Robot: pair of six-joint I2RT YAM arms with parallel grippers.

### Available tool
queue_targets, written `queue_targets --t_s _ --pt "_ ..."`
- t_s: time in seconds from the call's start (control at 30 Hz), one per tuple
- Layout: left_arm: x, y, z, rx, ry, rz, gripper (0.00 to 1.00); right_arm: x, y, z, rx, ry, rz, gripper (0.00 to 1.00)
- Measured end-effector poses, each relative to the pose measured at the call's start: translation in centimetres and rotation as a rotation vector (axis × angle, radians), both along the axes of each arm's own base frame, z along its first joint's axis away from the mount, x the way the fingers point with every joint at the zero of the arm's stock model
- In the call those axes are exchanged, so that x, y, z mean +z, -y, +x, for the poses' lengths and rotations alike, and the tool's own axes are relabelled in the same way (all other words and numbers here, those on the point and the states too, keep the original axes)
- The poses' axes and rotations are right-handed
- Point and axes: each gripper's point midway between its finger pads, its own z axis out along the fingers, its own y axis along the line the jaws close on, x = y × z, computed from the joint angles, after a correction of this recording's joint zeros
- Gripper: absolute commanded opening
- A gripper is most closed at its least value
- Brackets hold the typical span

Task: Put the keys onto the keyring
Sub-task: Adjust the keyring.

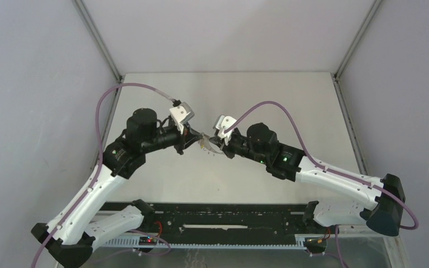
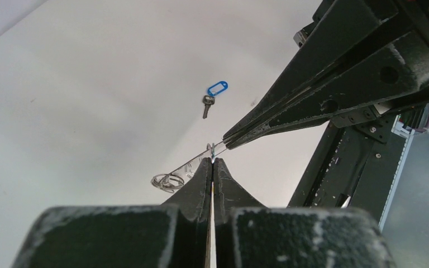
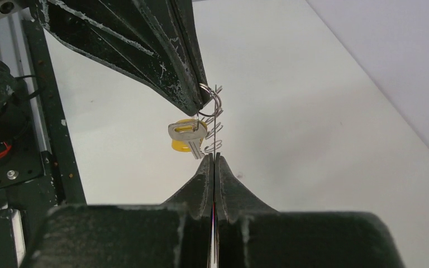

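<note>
Both grippers meet above the middle of the table. My right gripper (image 3: 213, 157) (image 1: 219, 146) is shut on a thin sheet, seen edge-on with small loops along it. That sheet (image 2: 187, 166) runs down to a cluster of loops (image 2: 167, 180). My left gripper (image 2: 213, 161) (image 1: 200, 137) is shut on a small metal ring (image 3: 214, 99) next to the sheet. The yellow-headed key (image 3: 187, 138) hangs from that ring just under the left fingertips (image 3: 192, 100). The blue-tagged key (image 2: 213, 96) lies alone on the table beyond. The right fingertips (image 2: 240, 135) pinch the sheet close by.
A black rail (image 1: 223, 220) runs along the table's near edge between the arm bases. Grey walls close in the table on the left, back and right. Purple cables (image 1: 268, 106) arc above both wrists.
</note>
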Motion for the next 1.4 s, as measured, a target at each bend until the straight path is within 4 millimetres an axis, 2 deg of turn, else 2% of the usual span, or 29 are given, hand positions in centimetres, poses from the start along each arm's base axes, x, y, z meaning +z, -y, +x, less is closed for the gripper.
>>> queue_targets --t_s 0.2,0.37,0.5,0.63,0.7,0.8,0.87,0.9,1.0,1.13,1.3,1.4 --pt "-0.9 0.4 0.5 -0.015 -0.017 0.021 0.00 -0.6 0.2 0.0 -0.006 -0.008 -0.014 0.02" --pt "-1.7 0.4 0.5 -0.037 -0.028 0.052 0.00 -1.2 0.2 -0.3 0.002 -0.037 -0.022 0.18" --pt "-3.4 0.1 0.7 -0.060 -0.061 0.103 0.00 -1.2 -0.2 -1.1 0.044 -0.075 -0.001 0.38" --pt "-5.5 -0.5 0.9 -0.066 -0.135 0.156 0.00 -0.5 -0.1 -1.3 0.076 -0.126 0.047 0.53" --pt "-5.9 -0.9 0.9 -0.062 -0.158 0.163 0.00 0.2 0.3 -1.2 0.072 -0.142 0.073 0.58" --pt "-5.2 -1.1 0.9 -0.055 -0.159 0.158 0.00 1.2 1.0 -1.1 0.067 -0.151 0.109 0.71" --pt "-4.0 -1.0 1.1 -0.053 -0.136 0.142 0.00 1.7 1.1 -1.2 0.067 -0.166 0.129 0.97" --pt "-3.2 -0.9 1.2 -0.054 -0.121 0.131 0.00 1.8 1.0 -1.3 0.072 -0.175 0.137 0.99" --pt "-1.8 -0.7 1.1 -0.058 -0.095 0.097 0.00 1.7 0.6 -1.9 0.092 -0.207 0.149 1.00" --pt "-1.1 -0.5 1.1 -0.050 -0.094 0.067 0.00 1.0 -0.6 -2.8 0.122 -0.234 0.142 1.00" --pt "-0.6 -0.3 1.3 -0.041 -0.090 0.043 0.00 -1.7 -2.3 -3.0 0.103 -0.279 0.092 0.99" --pt "-0.4 -0.2 1.3 -0.036 -0.096 0.030 0.00 -3.6 -2.8 -2.0 0.033 -0.287 0.058 0.93"
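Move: Just left of the right hand, about 4 cm off and 1 cm farther forward, the left fingertips hold the keyring's upper end, with the key and yellow tag hanging some 4 cm below them. The shut right fingers still pinch the keyring, whose middle lies about 3 cm back, 1 cm right and 3 cm below the right hand; from the left hand it is roughly 4 cm back, 5 cm right and 3 cm below. Letting go of the keyring, the right hand opens its fingers wide while backing off and rising some 3 cm, then swings left and sinks about 5 cm, fingers tipping down roughly 15 degrees, so they straddle the plate. The left hand keeps its pinch and dips about 6 cm with the keyring, then comes back up almost to its starting height. ##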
